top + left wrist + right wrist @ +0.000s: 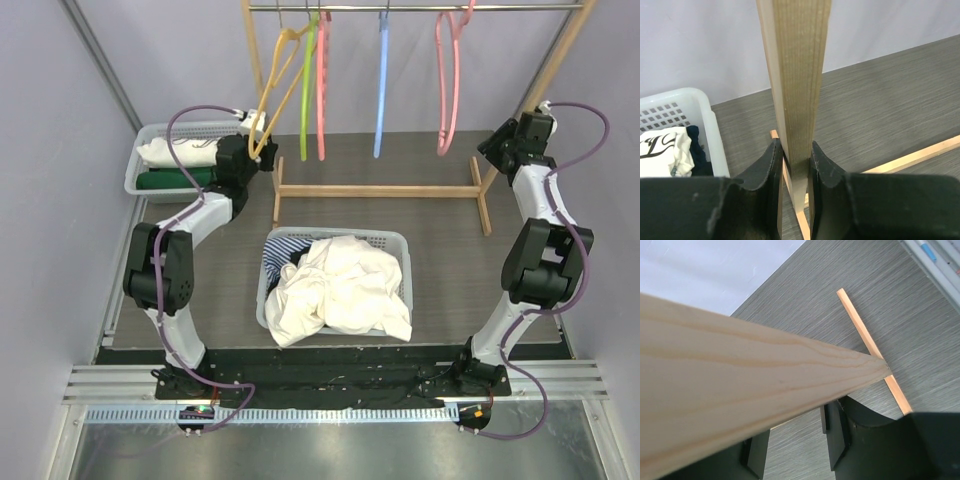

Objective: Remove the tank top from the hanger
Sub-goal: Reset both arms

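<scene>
Five hangers hang bare on the wooden rack's rail: a tilted yellow hanger (278,90), then green (306,90), pink (322,90), blue (381,90) and pink (446,80). No tank top hangs on any of them, and I cannot pick one out among the clothes below. My left gripper (265,158) (795,145) is shut on the rack's left upright post (797,75), both pads pressed to its narrow sides. The right upright post (740,365) runs across in front of my right gripper. That post hides its fingertips, so contact is unclear.
A grey basket (400,240) in the middle holds a heap of white clothes (340,285) and a striped piece. A white basket (135,165) (685,100) at the back left holds white and green clothes. The rack's foot bars (380,190) (870,345) lie on the grey table.
</scene>
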Robot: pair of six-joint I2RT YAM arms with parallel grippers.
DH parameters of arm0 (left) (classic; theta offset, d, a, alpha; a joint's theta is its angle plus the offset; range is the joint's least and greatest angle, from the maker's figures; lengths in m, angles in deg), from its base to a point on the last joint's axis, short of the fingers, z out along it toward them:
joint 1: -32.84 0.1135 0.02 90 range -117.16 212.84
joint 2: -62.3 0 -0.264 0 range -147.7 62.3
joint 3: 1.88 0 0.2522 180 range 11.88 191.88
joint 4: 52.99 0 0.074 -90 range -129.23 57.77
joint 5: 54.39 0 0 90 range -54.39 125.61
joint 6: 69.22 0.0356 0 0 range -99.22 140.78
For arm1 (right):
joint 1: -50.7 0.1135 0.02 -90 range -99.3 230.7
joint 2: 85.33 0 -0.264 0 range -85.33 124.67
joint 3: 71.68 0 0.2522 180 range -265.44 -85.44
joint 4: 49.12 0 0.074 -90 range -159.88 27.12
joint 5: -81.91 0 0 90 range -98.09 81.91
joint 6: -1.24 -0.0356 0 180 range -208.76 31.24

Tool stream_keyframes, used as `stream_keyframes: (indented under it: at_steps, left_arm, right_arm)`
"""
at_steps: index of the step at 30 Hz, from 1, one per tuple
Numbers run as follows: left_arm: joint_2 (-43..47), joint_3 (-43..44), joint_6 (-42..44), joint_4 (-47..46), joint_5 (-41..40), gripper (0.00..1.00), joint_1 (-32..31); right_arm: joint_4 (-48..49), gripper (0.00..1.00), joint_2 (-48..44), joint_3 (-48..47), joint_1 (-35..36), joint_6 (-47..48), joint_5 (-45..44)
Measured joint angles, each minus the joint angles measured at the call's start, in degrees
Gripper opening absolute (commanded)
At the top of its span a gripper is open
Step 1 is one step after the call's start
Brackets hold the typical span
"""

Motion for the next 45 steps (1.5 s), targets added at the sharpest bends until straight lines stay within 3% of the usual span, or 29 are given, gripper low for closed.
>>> stream_keyframes:
  at_steps: [2,4,5,6,7,16,23,28,32,37,45]
  left_arm:
    - [0.33,-0.17,0.04,0.39,-0.13,0.16,0.17]
    - [0.87,-0.55,0.09,0.94,-0.24,0.52,0.46]
    - [1.14,-0.57,0.13,1.49,-0.44,0.60,0.57]
    - [1.44,-0.57,0.22,2.25,-0.11,0.84,0.79]
    - [1.88,-0.57,0.09,3.61,0.26,0.99,1.01]
    - [8.44,1.97,-0.50,19.67,6.91,1.00,1.44]
    - [20.13,2.38,-0.46,34.29,10.27,1.00,0.76]
    - [28.74,2.32,-0.48,43.25,10.60,1.00,0.68]
    - [35.69,1.18,-0.92,49.68,9.66,1.00,0.68]
    - [43.08,0.96,-1.81,57.70,4.74,1.00,0.68]
    - [52.83,-1.90,-2.80,62.62,-0.33,1.00,0.68]
  right_arm:
    - [0.11,0.49,0.37,0.00,0.07,0.07,0.85]
    - [0.11,0.51,0.70,0.00,0.20,0.11,1.84]
    - [0.09,0.52,0.83,0.00,0.46,0.17,2.29]
    - [0.15,0.52,0.85,0.07,0.72,0.15,2.45]
    - [0.44,0.53,0.76,0.35,0.96,0.17,2.43]
    - [1.55,0.75,-12.07,10.82,5.22,0.83,2.12]
    - [0.81,0.84,-29.64,12.79,13.09,3.50,1.11]
    - [-1.88,0.89,-42.12,17.27,13.99,5.31,-0.70]
    - [-5.51,1.00,-48.02,20.55,15.15,6.40,-1.92]
    - [-11.78,1.00,-54.66,26.23,18.67,7.58,-4.87]
    - [-19.82,1.00,-62.64,29.49,21.97,8.39,-7.10]
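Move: The left hand still has the rack's left post between its fingers. From there the basket of tank tops sits about 29 cm back, 20 cm to the right and 16 cm down; the towel basket is roughly 24 cm to the left, 4 cm farther out and 15 cm below. The right hand has the rack's right post just ahead of its half-open fingertips, with the basket of tank tops some 27 cm back, 43 cm to the left and 14 cm lower. Back towards the robot, both arms retreat from the rack. The left opens wide, lets go of the left post, then draws back about 27 cm, rising 12 and drifting left as its fingers tip down slightly. The right first slides left and back off the right post, arcs up and sinks partway, ending some 26 cm back, left and higher, turning counter-clockwise while its half-open fingers spread fully. ##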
